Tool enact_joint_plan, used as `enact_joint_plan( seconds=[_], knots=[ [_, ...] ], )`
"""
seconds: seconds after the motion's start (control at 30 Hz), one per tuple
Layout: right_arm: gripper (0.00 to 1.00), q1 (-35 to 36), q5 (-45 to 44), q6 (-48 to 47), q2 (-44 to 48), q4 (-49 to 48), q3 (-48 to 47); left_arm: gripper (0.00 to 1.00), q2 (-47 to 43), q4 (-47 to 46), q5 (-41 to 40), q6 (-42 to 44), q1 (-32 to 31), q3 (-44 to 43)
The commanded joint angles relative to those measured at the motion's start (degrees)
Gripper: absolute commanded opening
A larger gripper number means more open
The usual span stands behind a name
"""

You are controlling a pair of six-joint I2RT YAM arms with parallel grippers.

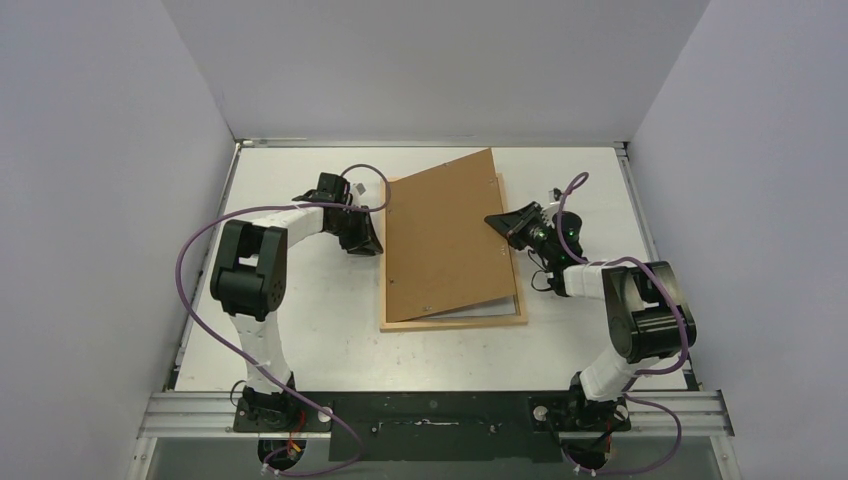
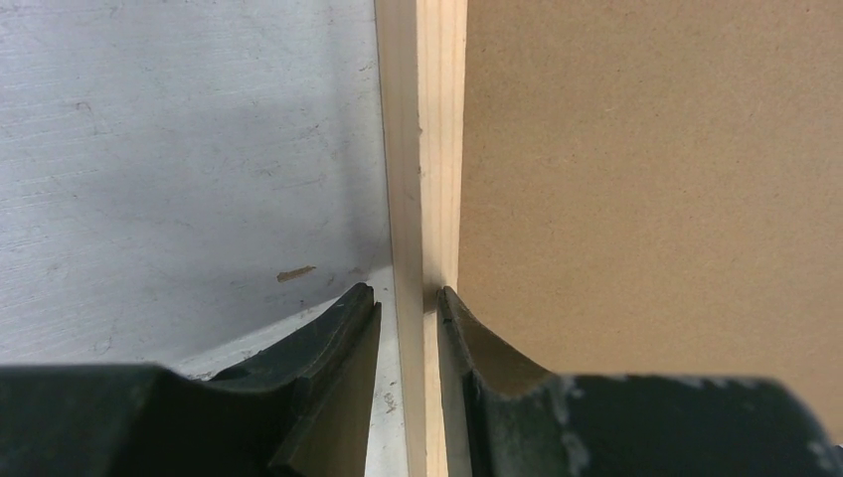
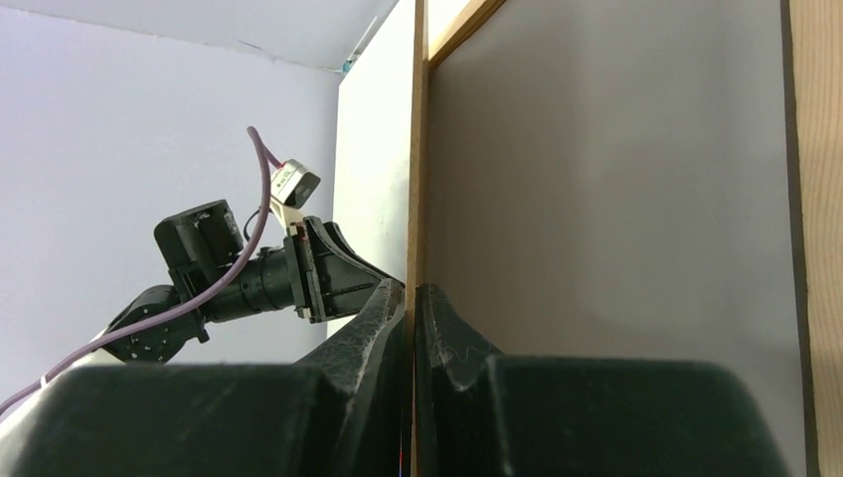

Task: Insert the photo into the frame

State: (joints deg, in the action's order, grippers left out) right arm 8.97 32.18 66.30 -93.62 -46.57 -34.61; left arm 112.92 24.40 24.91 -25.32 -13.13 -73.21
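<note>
The light-wood frame point(image 1: 455, 321) lies flat in the middle of the table. A brown backing board point(image 1: 445, 240) rests on it askew, its right edge raised. My left gripper point(image 1: 372, 240) is at the frame's left bar. In the left wrist view that gripper point(image 2: 408, 298) has its jaws closed in on either side of the pale bar point(image 2: 422, 149), with the board point(image 2: 646, 199) just beyond. My right gripper point(image 1: 498, 222) holds the board's right edge. In the right wrist view it point(image 3: 412, 290) is shut on the thin board edge point(image 3: 419, 149). The photo is hidden.
The white table point(image 1: 300, 330) is walled on three sides by pale panels. The left arm point(image 3: 249, 278) with its purple cable shows beyond the board in the right wrist view. A frame bar point(image 3: 820, 199) runs along that view's right side.
</note>
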Motion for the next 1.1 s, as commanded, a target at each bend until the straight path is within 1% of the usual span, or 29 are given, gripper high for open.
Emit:
enact_joint_plan(
  seconds=[0.0, 0.2, 0.3, 0.43, 0.5, 0.6, 0.7, 0.8, 0.9, 1.07],
  knots=[
    [0.01, 0.9, 1.15, -2.29, -1.04, -3.77, -0.54, 0.26, 1.24, -1.2, 0.84, 0.0, -0.07, -0.91],
    [0.1, 1.32, 1.45, -4.02, -0.67, -0.04, -0.55, 0.26, 1.07, -1.29, 0.76, -0.31, -0.06, -1.01],
    [0.19, 1.49, 1.6, -5.0, 0.38, 3.63, -1.08, 0.26, 1.07, -1.22, 0.76, -0.5, -0.06, -1.26],
    [0.25, 1.53, 0.76, -10.26, 3.17, 14.88, -4.36, 0.26, 1.07, -0.87, 0.74, -0.81, -0.12, -1.79],
    [0.29, 1.53, 0.56, -12.27, 4.04, 19.18, -5.78, 0.26, 1.13, -0.77, 0.66, -1.1, -0.06, -2.0],
    [0.31, 2.29, 0.54, -16.04, 4.62, 25.6, -7.81, 0.26, 1.14, -0.93, 0.76, -1.46, -0.11, -2.22],
    [0.35, 3.06, -1.32, -19.72, 5.57, 33.12, -9.17, 0.26, 1.24, -0.93, 0.75, -1.7, -0.06, -2.37],
    [0.4, 3.23, -2.93, -22.14, 6.76, 37.93, -10.4, 0.26, 1.22, -0.85, 0.62, -1.7, -0.17, -2.4],
    [0.45, 3.26, -3.71, -24.0, 7.05, 41.05, -11.75, 0.26, 1.42, -0.76, 0.83, -1.74, -0.15, -2.54],
    [0.46, 3.75, -3.43, -25.8, 5.39, 42.92, -13.73, 0.26, 1.5, -0.77, 0.86, -1.75, -0.17, -2.55]
  ],
)
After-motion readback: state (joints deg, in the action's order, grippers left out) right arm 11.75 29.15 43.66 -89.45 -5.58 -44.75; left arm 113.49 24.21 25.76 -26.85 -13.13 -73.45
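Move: The right hand, gripping the backboard's raised right edge, has the frame's middle about 6 cm to its left, level with it and some 12 cm below. The frame's right rail lies roughly 5 cm to the right at that same depth, the board's middle about 9 cm left and 6 cm down. From the left hand, the frame's left rail is 1 cm right and 1 cm below, the frame's middle about 14 cm right. Down by about 5 cm and back 3.5 cm towards the frame, the right hand lowers the backboard's right side, opening its fingers to nearly half and tipping them some 25 degrees further down; at the end they straddle the board's edge, the lower one still under it. The left hand stays put, its part-open fingertips against the left rail. ##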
